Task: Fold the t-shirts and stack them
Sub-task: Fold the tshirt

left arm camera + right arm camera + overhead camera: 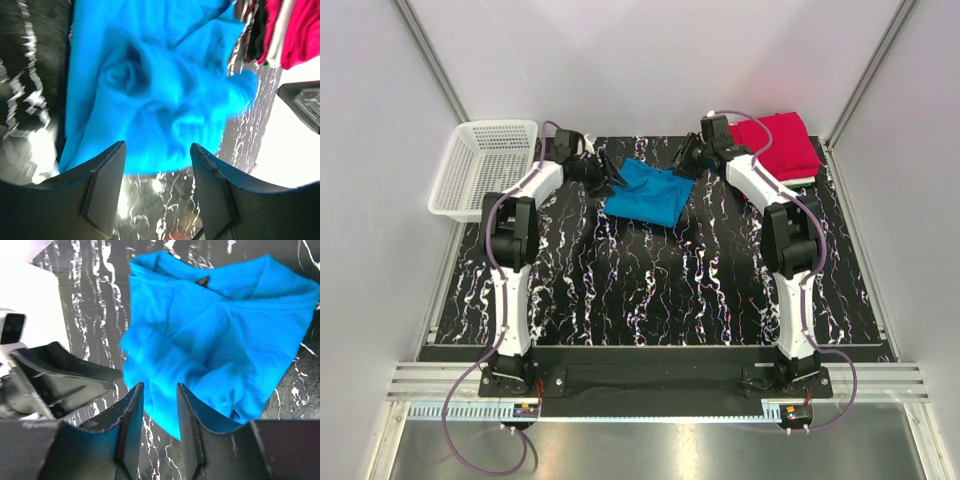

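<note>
The blue t-shirt (648, 192) lies loosely bunched on the black marbled table, back centre. My left gripper (610, 180) is at its left edge. In the left wrist view that gripper (157, 150) is open with the blue cloth's edge showing between its fingertips, and table below it. My right gripper (686, 163) is at the shirt's right edge. In the right wrist view it (160, 387) stands open over the edge of the blue shirt (215, 335), with nothing pinched. A folded red t-shirt (778, 145) tops a stack at the back right, with green and white edges (804, 181) below.
A white mesh basket (485, 170) sits off the table's back left corner. The enclosure walls stand close behind the shirts. The left gripper's finger (65, 372) shows in the right wrist view, close to the right gripper.
</note>
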`<state>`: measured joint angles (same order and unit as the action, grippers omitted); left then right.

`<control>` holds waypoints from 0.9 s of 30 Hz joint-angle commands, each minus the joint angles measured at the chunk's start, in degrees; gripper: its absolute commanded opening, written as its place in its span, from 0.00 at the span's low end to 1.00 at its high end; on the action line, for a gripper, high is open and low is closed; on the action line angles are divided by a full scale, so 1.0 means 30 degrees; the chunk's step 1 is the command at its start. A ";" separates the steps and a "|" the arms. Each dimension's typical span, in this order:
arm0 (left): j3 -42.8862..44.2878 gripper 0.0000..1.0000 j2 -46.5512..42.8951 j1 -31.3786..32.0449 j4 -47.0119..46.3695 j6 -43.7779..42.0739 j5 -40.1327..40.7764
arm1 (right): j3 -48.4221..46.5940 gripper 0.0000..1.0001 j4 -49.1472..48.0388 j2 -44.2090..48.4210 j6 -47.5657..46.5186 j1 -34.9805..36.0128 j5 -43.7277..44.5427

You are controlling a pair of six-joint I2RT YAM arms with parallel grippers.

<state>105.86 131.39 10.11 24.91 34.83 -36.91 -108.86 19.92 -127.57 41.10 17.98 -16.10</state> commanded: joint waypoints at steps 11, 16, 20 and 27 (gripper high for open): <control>-0.3091 0.57 -0.4866 0.0730 -0.0012 -0.0975 0.0143 | -0.1274 0.37 0.3378 0.2508 -0.2568 -0.0016 -0.5061; -0.2097 0.55 -0.3224 0.1550 0.0399 -0.1267 0.0523 | -0.1126 0.37 0.3642 0.1011 -0.2304 0.0072 -0.5854; -0.1276 0.55 -0.2023 0.1787 0.0516 -0.1415 0.1022 | -0.0863 0.37 0.3614 0.0162 -0.2421 0.0160 -0.5855; 0.0102 0.54 -0.0176 0.1787 0.1043 -0.1502 0.2105 | -0.0862 0.37 0.3642 -0.1129 -0.2304 0.0365 -0.6002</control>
<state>102.28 129.99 15.94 27.81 31.70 -33.93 -111.09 31.18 -130.69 34.76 18.20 -32.62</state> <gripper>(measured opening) 0.546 0.368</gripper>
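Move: The blue t-shirt's middle lies about 3 cm back, 8 cm to the right and 5 cm below the left hand. From the right hand it is roughly 7 cm back, 7 cm to the left and 9 cm down. The red stack stands some 24 cm to the right hand's right and 4 cm farther out; the white basket is about 33 cm to the left hand's left and 3 cm farther out. Both hands arc up 8–10 cm, draw back roughly 5 cm, then sink towards the blue t-shirt, fingers parted. ##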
